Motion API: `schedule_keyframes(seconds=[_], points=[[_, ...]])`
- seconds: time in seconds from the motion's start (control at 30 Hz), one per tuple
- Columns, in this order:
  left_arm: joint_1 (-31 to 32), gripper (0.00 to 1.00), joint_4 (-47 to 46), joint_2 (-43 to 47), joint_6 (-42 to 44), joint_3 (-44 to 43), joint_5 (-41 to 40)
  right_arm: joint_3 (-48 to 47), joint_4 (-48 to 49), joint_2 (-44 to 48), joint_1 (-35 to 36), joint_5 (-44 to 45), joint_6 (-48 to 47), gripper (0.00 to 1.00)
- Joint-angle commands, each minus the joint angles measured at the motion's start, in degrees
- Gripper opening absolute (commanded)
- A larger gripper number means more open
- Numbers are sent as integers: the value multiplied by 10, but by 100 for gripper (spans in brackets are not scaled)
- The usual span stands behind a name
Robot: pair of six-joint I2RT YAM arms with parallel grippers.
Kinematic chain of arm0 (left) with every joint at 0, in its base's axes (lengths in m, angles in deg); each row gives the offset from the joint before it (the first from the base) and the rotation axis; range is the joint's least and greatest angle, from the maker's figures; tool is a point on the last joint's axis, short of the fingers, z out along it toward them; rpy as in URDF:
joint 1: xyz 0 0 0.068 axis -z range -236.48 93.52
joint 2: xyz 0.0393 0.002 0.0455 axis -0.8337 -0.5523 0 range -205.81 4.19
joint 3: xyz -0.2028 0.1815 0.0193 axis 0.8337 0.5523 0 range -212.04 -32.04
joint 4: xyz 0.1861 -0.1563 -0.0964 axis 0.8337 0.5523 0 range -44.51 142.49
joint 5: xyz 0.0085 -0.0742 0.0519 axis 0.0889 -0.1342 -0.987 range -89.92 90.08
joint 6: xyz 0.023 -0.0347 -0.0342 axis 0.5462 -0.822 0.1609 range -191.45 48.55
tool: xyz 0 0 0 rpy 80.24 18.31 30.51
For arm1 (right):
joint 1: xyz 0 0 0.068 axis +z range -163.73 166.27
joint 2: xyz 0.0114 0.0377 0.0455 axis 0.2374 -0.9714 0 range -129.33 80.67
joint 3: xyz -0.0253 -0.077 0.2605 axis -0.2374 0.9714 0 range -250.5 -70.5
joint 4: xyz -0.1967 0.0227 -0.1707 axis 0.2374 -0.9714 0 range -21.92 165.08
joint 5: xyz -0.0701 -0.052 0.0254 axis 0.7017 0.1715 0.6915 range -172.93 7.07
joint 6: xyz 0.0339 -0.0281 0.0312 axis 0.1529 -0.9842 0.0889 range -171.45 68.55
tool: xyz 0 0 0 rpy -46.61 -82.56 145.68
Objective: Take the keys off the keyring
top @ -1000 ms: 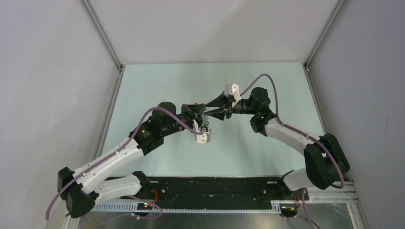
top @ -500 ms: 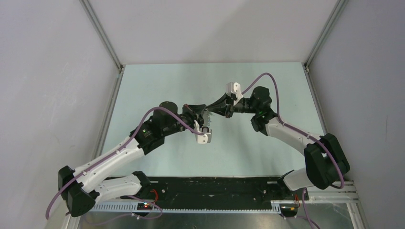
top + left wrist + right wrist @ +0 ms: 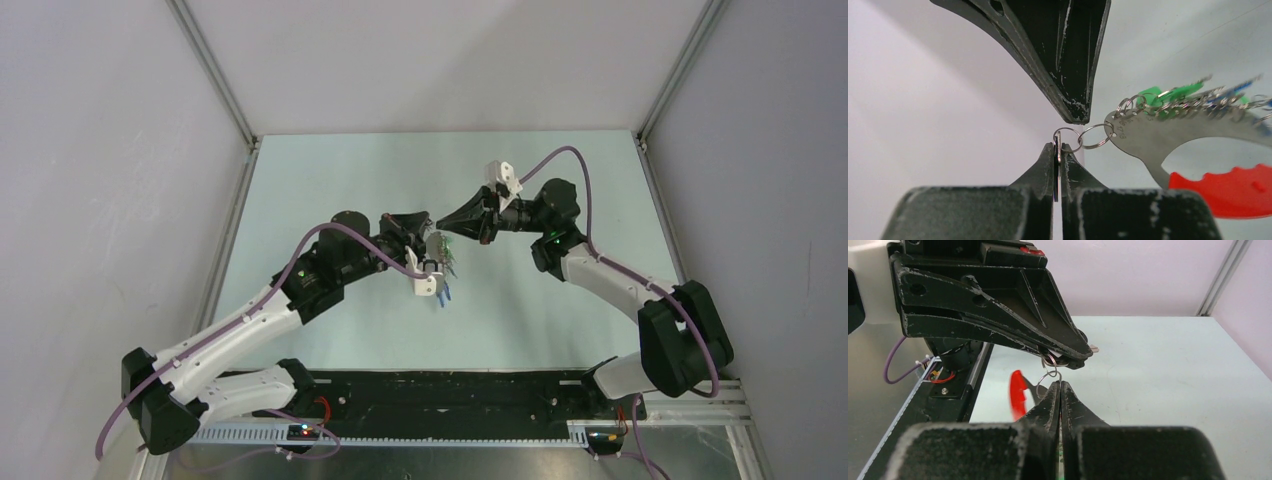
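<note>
In the left wrist view my left gripper (image 3: 1058, 146) is shut on a thin flat key held edge-on. A small split ring (image 3: 1066, 139) runs through the key's top. A second ring (image 3: 1096, 136) links it to the keyring (image 3: 1153, 137), a flat silver plate with a red grip (image 3: 1233, 190). More keys with green (image 3: 1173, 93) and blue tags hang along the plate. My right gripper (image 3: 1060, 384) is shut, its tips at the small ring (image 3: 1049, 374); I cannot tell whether it pinches the wire. From above, both grippers (image 3: 430, 238) (image 3: 446, 232) meet over the bunch (image 3: 445, 268).
The pale green table (image 3: 330, 180) is walled by grey panels with aluminium rails on both sides. A black base strip (image 3: 450, 395) runs along the near edge. Both arms are raised above the middle of the table.
My right gripper has shut and drawn slightly up and to the right. The bunch of keys has swung down below the left gripper, its blue tags now showing.
</note>
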State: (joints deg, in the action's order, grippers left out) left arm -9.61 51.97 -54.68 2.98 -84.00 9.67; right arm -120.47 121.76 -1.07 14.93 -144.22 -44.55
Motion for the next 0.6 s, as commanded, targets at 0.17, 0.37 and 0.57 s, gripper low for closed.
schedule_keyframes(seconds=[0.17, 0.37, 0.57], points=[[-4, 0, -46, 13, 1, -4, 2, -50, -23, 29, -9, -7, 36, 3], [-4, 0, -47, 16, 1, -13, 14, -51, -105, 41, 3, 20, -71, 23], [-3, 0, -45, 21, 15, -14, 19, -51, -115, 35, 10, 21, -95, 36]])
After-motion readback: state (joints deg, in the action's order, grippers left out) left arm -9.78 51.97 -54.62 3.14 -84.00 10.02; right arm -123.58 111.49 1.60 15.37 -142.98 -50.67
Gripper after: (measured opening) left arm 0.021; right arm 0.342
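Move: The left fingers already grip a key and its split ring. From the shut right fingertips, the linking ring hooked through it lies about 2 cm to the left, 1 cm back and level; the held ring is some 2 cm left and 1 cm up. The keyring plate hangs roughly 8 cm below the right hand, 2 cm back and 3 cm left. The linking ring lies some 2 cm below the left hand, 1 cm back. No firm touch by the right fingers on the rings can be made out; the left fingers keep their pinch on the key and hold still. Close beside them the right hand rises about 2 cm, its fingers opening from shut to about a third on the way, then sinks back roughly 1 cm, still pointing left at the rings. ##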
